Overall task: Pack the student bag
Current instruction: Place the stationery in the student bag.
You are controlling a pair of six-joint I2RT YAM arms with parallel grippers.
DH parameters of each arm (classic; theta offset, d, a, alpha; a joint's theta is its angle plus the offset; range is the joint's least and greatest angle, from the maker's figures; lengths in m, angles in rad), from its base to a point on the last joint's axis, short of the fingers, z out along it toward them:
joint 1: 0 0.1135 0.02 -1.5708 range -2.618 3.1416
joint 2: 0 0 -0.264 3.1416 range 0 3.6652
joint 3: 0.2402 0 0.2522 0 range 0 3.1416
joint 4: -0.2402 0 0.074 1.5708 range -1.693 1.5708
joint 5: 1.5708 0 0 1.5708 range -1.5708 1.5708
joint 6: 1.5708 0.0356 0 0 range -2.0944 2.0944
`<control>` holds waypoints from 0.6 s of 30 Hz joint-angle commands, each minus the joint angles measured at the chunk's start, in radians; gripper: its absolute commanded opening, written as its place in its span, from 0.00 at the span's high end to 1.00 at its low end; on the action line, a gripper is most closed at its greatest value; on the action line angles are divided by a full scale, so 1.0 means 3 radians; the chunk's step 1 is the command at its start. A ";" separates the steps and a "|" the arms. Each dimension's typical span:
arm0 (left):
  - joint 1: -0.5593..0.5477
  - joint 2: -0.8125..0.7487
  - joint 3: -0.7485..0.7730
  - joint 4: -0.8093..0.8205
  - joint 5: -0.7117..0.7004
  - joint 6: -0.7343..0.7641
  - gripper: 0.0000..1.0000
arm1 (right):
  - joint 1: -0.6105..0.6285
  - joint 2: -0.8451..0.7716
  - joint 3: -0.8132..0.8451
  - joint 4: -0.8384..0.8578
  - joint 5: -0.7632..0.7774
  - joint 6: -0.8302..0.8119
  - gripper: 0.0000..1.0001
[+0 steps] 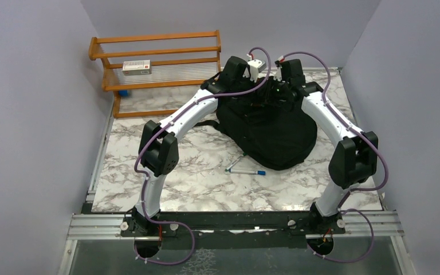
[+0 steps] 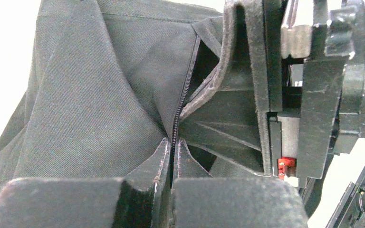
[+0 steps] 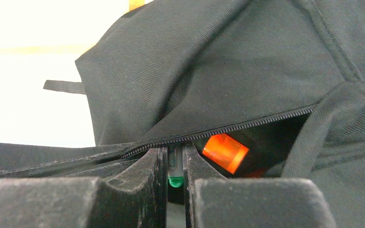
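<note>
The student bag (image 1: 266,134) is a large black backpack lying on the marble table, its opening at the far side. Both arms reach over it to that far end. My left gripper (image 2: 173,148) is shut on the bag's zip edge (image 2: 184,95), holding the fabric up. My right gripper (image 3: 174,159) is shut on a white pen with a green end (image 3: 175,178), its tip pointing into the opening just under the zip (image 3: 228,128). An orange object (image 3: 225,153) shows inside the bag.
Two loose pens (image 1: 244,167) lie on the table just in front of the bag. A wooden rack (image 1: 156,62) stands at the back left with a white box (image 1: 136,67) on it. Grey walls close in both sides.
</note>
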 commanded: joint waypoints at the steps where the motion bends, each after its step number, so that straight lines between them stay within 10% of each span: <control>1: -0.0014 -0.0252 -0.0014 0.0137 0.0079 -0.0040 1.00 | -0.0017 0.0048 -0.0063 0.0505 -0.0307 0.0093 0.88; 7: -0.0014 -0.0245 -0.0035 0.0141 0.0047 -0.0043 1.00 | -0.0016 -0.0284 -0.0398 0.0626 -0.0132 0.0105 0.65; 18: -0.0007 -0.0167 -0.0035 0.0207 0.0032 -0.0007 1.00 | -0.0017 -0.1404 -0.1024 0.0384 0.0439 -0.0142 0.62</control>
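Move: The green marker, already between the right fingers, is going into the student bag's open mouth, whose middle is about 3 cm below that hand, 1 cm ahead and 1 cm right. Inside lies the highlighter, its orange cap some 3 cm ahead, 3 right and 4 below; the pinched zip edge is about 4 cm left, level ahead and 1 above. From the left hand the mouth is roughly 6 cm right, 1 cm back and 4 lower. The green marker is let go inside the bag's mouth: the right hand eases about 1 cm farther forward-left and down while its fingers open part way, then draws back, up and to the right, roughly 4 cm back and as much up, fingers tipping up some 10 degrees. The left hand stays put, still pinching the zip edge to hold the mouth open. ##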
